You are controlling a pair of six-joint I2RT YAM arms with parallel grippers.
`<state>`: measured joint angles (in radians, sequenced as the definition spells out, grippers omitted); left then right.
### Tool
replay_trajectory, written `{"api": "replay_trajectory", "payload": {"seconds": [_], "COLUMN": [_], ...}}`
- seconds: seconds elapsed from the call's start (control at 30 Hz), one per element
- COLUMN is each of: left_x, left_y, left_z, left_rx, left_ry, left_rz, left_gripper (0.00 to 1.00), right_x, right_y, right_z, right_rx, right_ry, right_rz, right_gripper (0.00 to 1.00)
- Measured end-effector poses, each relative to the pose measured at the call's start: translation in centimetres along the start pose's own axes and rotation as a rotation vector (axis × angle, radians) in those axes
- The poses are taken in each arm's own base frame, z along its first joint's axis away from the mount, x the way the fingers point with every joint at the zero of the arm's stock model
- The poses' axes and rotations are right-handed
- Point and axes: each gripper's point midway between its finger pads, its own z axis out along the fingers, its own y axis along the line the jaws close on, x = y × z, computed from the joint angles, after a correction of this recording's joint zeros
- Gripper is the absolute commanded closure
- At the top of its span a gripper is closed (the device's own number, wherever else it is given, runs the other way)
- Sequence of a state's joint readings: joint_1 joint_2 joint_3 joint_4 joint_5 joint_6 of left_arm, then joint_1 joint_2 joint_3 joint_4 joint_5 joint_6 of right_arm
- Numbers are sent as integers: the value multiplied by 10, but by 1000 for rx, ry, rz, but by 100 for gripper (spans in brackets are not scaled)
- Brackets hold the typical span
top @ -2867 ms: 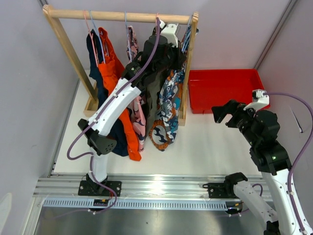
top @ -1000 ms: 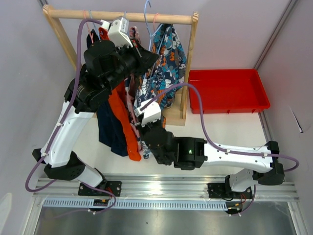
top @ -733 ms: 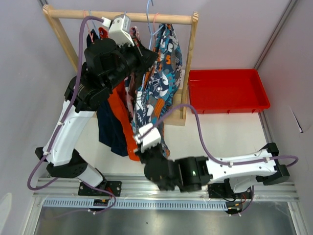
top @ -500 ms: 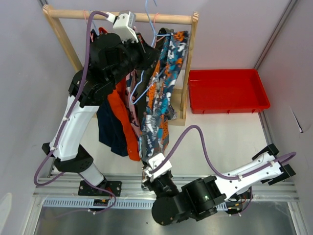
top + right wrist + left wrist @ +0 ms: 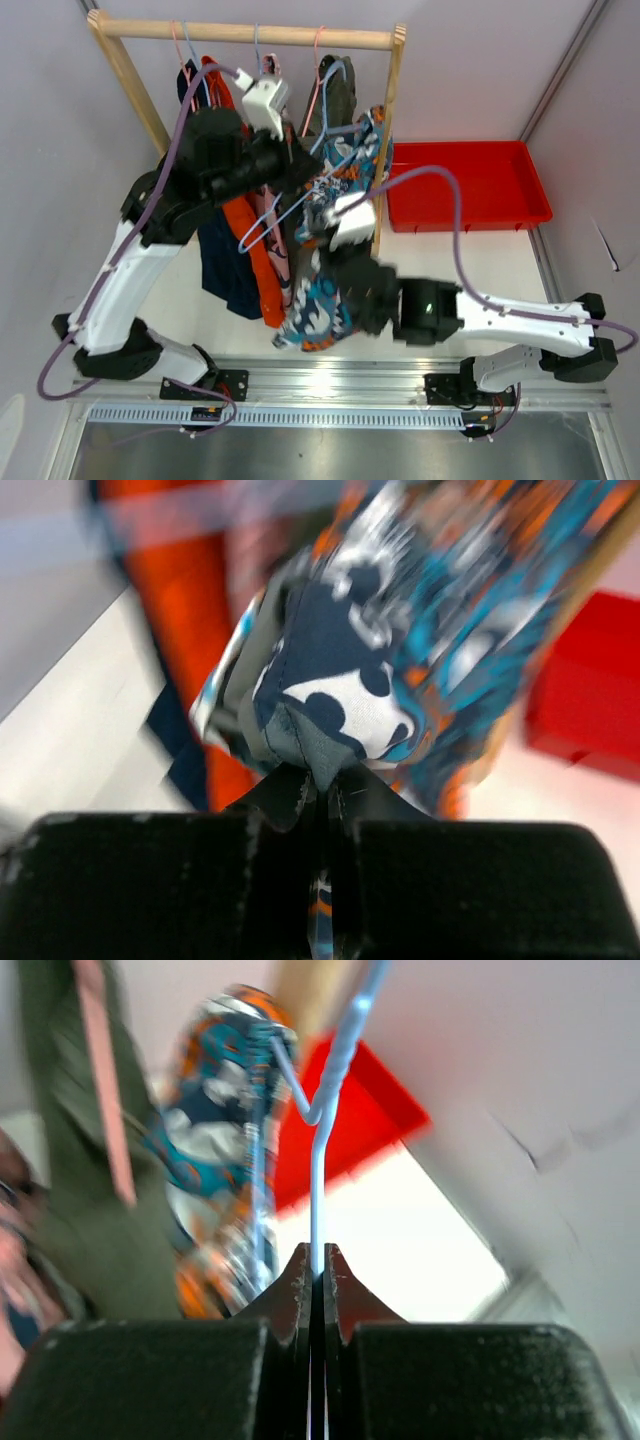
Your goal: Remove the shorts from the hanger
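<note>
The navy floral shorts [image 5: 325,305] hang in a bunch in front of the rack, one end still on a light-blue wire hanger [image 5: 272,215]. My left gripper [image 5: 305,172] is shut on that hanger's wire [image 5: 320,1140], which it holds off the rail. The floral shorts show blurred behind the wire [image 5: 215,1160]. My right gripper [image 5: 338,255] is shut on a fold of the floral shorts [image 5: 330,680], just right of the hanger. Navy [image 5: 215,270], orange [image 5: 250,235], pink [image 5: 286,262] and olive [image 5: 342,95] shorts hang on the rack.
The wooden rack [image 5: 250,33] stands at the back left, its right post [image 5: 388,130] close to my right wrist. A red tray [image 5: 460,180] lies at the back right. A metal rail [image 5: 320,385] runs along the near edge.
My right gripper has swung from the near edge back up toward the rack with the floral cloth. My left gripper has lowered the blue hanger, and the stretched shorts now hang bunched.
</note>
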<state>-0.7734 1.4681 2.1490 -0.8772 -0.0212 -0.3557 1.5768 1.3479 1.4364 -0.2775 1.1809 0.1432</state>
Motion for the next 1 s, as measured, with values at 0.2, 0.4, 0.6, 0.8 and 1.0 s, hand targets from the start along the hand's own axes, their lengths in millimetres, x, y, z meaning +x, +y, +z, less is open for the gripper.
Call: {"api": "replay_trajectory", "payload": {"seconds": [0.2, 0.4, 0.6, 0.8, 1.0], "left_x": [53, 74, 115, 184, 229], "left_y": [-21, -6, 29, 68, 96], "left_z": [-67, -125, -160, -150, -136], "left_rx": [123, 113, 45, -52, -146], "left_ry": [127, 113, 67, 127, 201], "left_rz": [6, -11, -6, 7, 26], "left_gripper": [100, 100, 100, 100, 100], "right_x": [-81, -113, -151, -241, -276], "right_y": [-101, -158, -280, -340, -386], "right_z": [55, 39, 16, 7, 55], "right_rx": [189, 288, 592, 712, 748], "right_ry": [-113, -168, -251, -429, -492], "right_rz": [59, 71, 121, 159, 80], "right_gripper": [100, 100, 100, 100, 100]}}
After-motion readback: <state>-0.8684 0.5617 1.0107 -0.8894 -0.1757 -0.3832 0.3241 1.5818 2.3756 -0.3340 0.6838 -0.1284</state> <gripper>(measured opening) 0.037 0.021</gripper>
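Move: Some 32 cm to the right of the right hand, 30 cm ahead and 35 cm below lies the red bin for the patterned shorts already in its fingers; the rack's right post stands about 20 cm ahead and 12 cm right of that hand. The left hand still grips the blue hanger, with those shorts about 5 cm to its right, level ahead and 8 cm lower, and the orange hem 10 cm back, 13 cm left and 42 cm below. Pulling apart, the hands part shorts and hanger: the right, keeping its pinch on the cloth, goes forward and up, then sweeps right, some 33 cm in all, past the near side of the rack's post to high over the red bin, turning clockwise and tipping its fingers up. The left draws the gripped hanger back, then left, and finally sinks about 20 cm towards the orange hem. ##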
